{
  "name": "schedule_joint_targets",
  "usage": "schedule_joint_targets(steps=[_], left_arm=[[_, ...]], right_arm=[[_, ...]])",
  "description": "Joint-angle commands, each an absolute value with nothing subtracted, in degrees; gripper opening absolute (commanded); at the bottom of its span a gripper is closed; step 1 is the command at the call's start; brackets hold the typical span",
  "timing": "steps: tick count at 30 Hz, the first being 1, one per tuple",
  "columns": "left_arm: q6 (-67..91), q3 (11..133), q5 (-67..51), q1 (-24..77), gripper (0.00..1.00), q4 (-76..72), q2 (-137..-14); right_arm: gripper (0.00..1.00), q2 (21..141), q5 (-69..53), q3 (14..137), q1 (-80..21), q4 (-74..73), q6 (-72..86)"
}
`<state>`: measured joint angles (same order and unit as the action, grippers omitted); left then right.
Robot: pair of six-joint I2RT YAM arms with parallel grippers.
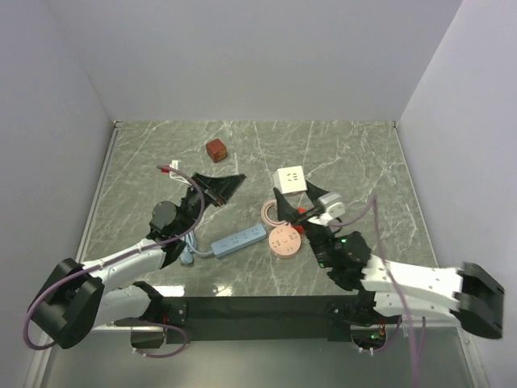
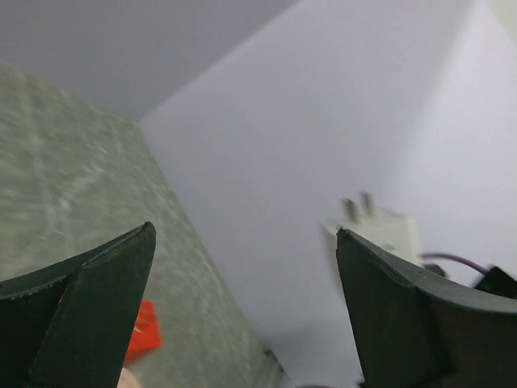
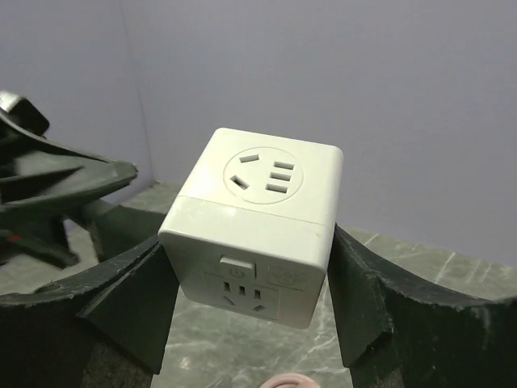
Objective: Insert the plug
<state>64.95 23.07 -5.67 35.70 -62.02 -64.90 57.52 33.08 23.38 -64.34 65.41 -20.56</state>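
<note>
A bright red piece, which I take for the plug (image 2: 144, 331), lies on the marble table at the lower left of the left wrist view. From above only red slivers of the plug (image 1: 300, 212) show under my right gripper's fingers. My right gripper (image 3: 252, 275) is shut on a white socket cube (image 3: 258, 218), one finger pressed on each side. The cube (image 1: 291, 179) hangs above the table's middle, and its prongs show in the left wrist view (image 2: 380, 226). My left gripper (image 1: 229, 187) stands wide open and holds nothing, pointing toward the cube. The light blue power strip (image 1: 240, 239) lies in front of it.
A darker brownish-red cube (image 1: 216, 149) sits toward the back. A pink round disc with a coiled cable (image 1: 284, 239) lies right of the strip. A small red-and-white part sits on my left arm. White walls close in the table on three sides.
</note>
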Motion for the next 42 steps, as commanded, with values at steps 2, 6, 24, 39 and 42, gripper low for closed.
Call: schedule_joint_targets(steps=[2,6,24,39,42], left_arm=[[56.7,24.0,-10.6,25.3,0.99,-62.0,-65.9],[42.9,31.4,-16.6,21.9,0.99,-51.6,-67.5],[26.1,33.0,-35.6,9.0,0.99,-39.2,-66.5],[27.9,32.9,-47.4,5.6,0.99,-46.6,-72.1],[28.4,33.2,-50.3,5.6,0.99,-48.0,-73.9]], right_arm=[[0.00,42.6,33.6,27.7,-63.7,35.4,-5.5],[0.00,34.6,31.7,39.2,-63.5,6.9,6.0],[0.00,52.0,8.0,58.7,-58.5,-38.6,24.4],[0.00,64.0,-17.2,67.1,-43.6,-48.8,8.6],[0.00,66.9,-18.1,67.4,-42.3,-50.4,5.9]])
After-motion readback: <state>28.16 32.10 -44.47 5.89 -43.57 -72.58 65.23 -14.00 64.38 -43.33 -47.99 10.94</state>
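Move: My right hand already grips the white socket cube. The round pink socket is the likeliest place for it, about 30 cm below this hand, 3 cm ahead and 2 cm to the right. On the table around it, the red cube lies some 8 cm ahead and 8 cm right of my hand, the blue power strip 3 cm ahead and 13 cm left, and the coiled pink cable about 12 cm straight ahead. From my empty left hand the round pink socket lies 12 cm right, level with it, 28 cm below. I swing my right wrist over by some 80 degrees, from pointing forward and up to pointing down and left, keeping my grip on the white cube. That hand first lifts about 4 cm as it backs off and drifts right, then drops some 17 cm towards the round pink socket, ending about 6 cm farther back. My left hand, fingers still wide open, swings left, down and forward, rolling about 40 degrees. ##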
